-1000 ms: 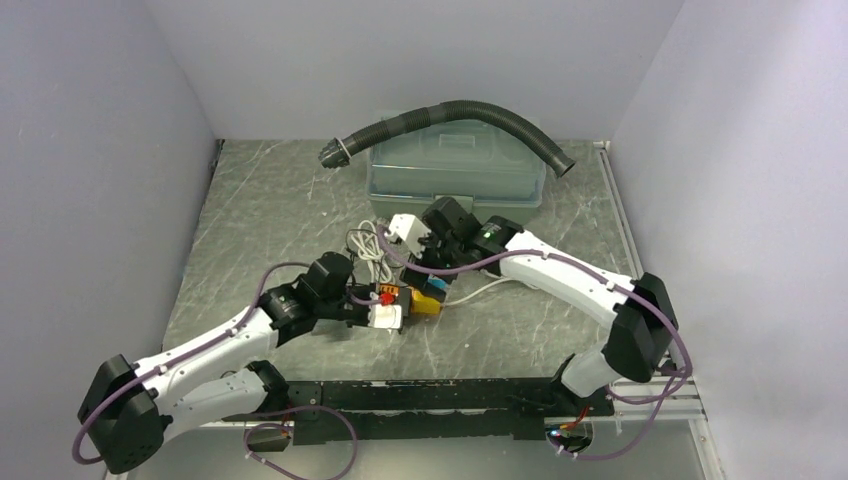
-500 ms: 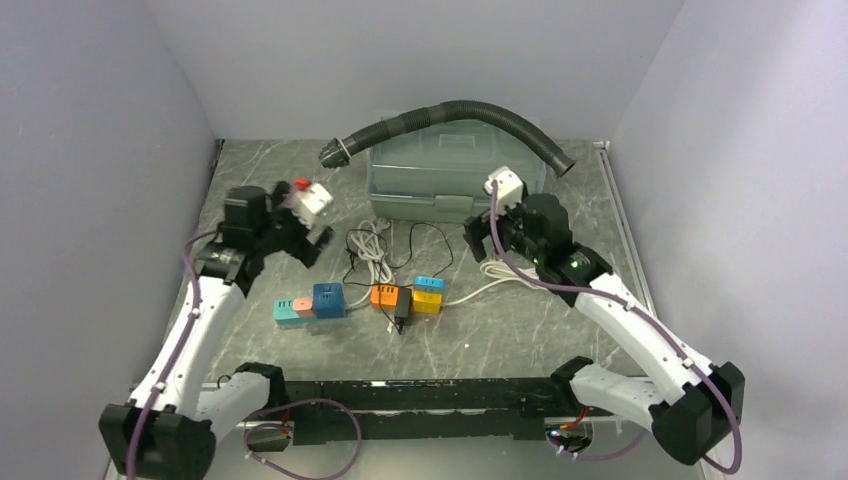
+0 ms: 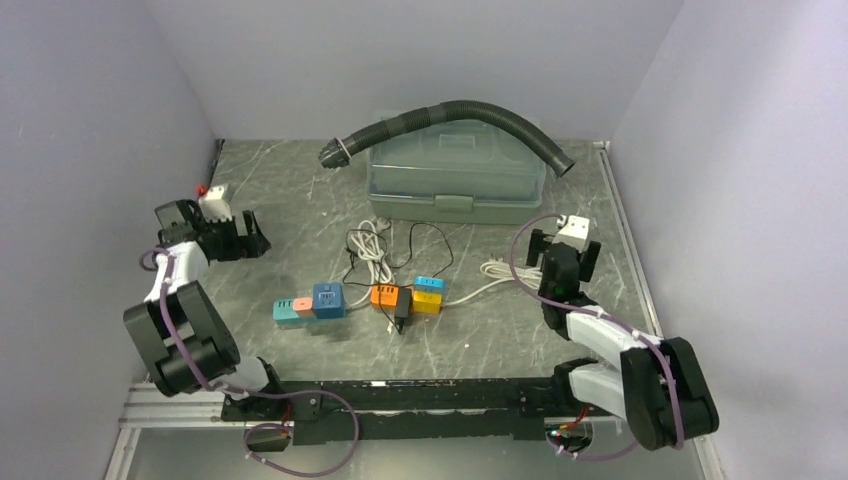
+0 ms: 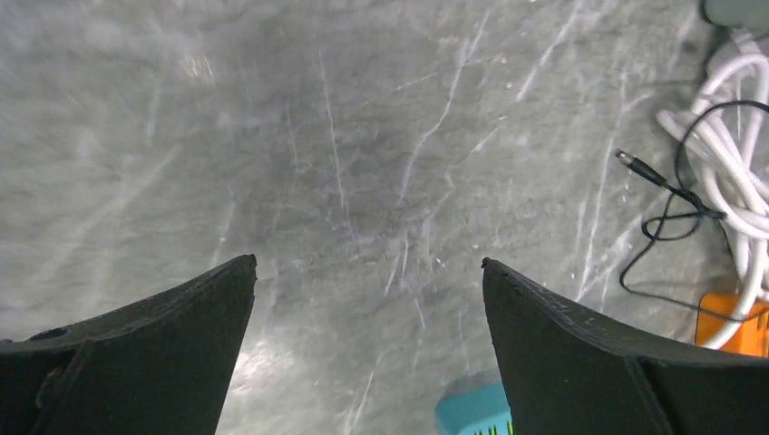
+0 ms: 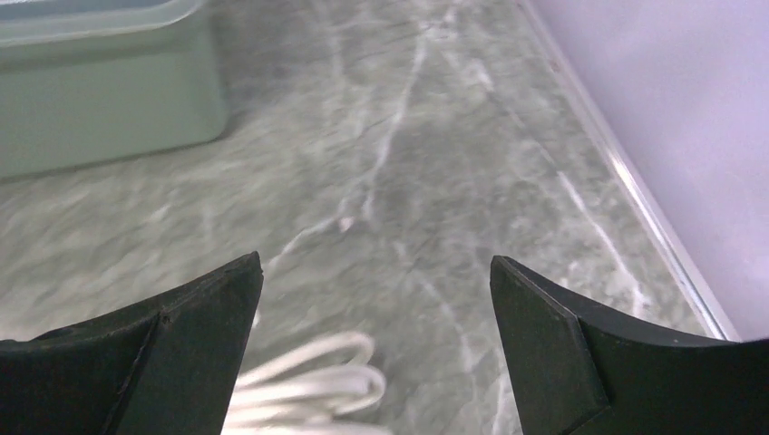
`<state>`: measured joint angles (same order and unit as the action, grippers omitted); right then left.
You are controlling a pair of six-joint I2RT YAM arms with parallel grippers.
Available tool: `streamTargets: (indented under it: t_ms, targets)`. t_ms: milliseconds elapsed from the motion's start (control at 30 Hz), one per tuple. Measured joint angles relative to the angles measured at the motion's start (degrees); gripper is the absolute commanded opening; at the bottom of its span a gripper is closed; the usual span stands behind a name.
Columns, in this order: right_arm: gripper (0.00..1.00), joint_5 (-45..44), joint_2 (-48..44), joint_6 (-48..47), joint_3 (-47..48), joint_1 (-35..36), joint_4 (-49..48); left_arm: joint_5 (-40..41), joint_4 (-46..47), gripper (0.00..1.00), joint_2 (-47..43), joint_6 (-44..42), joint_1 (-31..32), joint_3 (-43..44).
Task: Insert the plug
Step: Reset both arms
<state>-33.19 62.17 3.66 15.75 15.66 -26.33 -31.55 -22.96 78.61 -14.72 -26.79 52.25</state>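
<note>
The black plug [image 3: 402, 301] sits between the orange socket block [image 3: 384, 295] and the yellow one [image 3: 427, 303] at the table's middle, its thin black cable [image 3: 420, 240] looping behind. A teal, pink and blue block row [image 3: 310, 302] lies apart to the left. My left gripper [image 3: 253, 238] is drawn back to the left wall, open and empty [image 4: 365, 263]; a teal block corner [image 4: 472, 412] shows below it. My right gripper [image 3: 562, 252] is folded back on the right, open and empty [image 5: 376, 263], above loops of white cable [image 5: 317, 381].
A translucent green lidded box [image 3: 455, 175] stands at the back with a black corrugated hose [image 3: 450, 112] draped over it. A white cable coil [image 3: 370, 250] lies in front of it. A metal rail [image 3: 615, 210] edges the table on the right, close to the wall.
Both arms have pulled back from the socket blocks to the table's sides. The left gripper, shut at the blocks a second ago, now stands open. The teal-blue row lies apart from the orange block.
</note>
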Motion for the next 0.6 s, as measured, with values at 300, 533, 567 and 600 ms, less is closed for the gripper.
streamTargets:
  t_ms: [300, 533, 567, 600]
  targets:
    - [1.0, 0.3, 10.0, 3.8, 0.1, -10.9, -13.6, -3.3, 27.5, 1.0, 3.5, 10.0, -0.9, -20.8]
    - [1.0, 2.3, 18.8, 4.5, 0.7, -12.6, -19.8, -2.5, 48.7, 1.0, 3.3, 14.4, 1.4, -26.5]
    - [1.0, 2.6, 19.4, 4.4, 0.8, -12.6, -20.3, -2.3, 50.7, 1.0, 3.3, 14.8, 1.8, -27.0]
    - [1.0, 3.1, 19.8, 4.3, 0.9, -12.7, -20.8, -1.9, 53.4, 1.0, 3.4, 15.2, 2.5, -27.8]
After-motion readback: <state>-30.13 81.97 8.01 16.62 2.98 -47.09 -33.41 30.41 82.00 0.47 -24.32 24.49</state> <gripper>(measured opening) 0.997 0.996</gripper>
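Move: Neither empty gripper has anything to fetch. The black plug lies about 38 cm right of the left hand, 15 cm back and some 8 cm lower; the teal strip, 11 cm below this hand, is about 19 cm right and 17 cm back. From the right hand the black plug is some 37 cm left and 14 cm back, with the white cable coil only 13 cm left and 6 cm back, 9 cm down. Drop the open left gripper about 8 cm over bare table, drifting slightly right and back, then ease it forward and up a few centimetres while the fingers tip up towards level. Meanwhile swing the open right gripper some 6 cm right, away from the white cable coil, turning clockwise, going forward, then sinking too; touch nothing. ##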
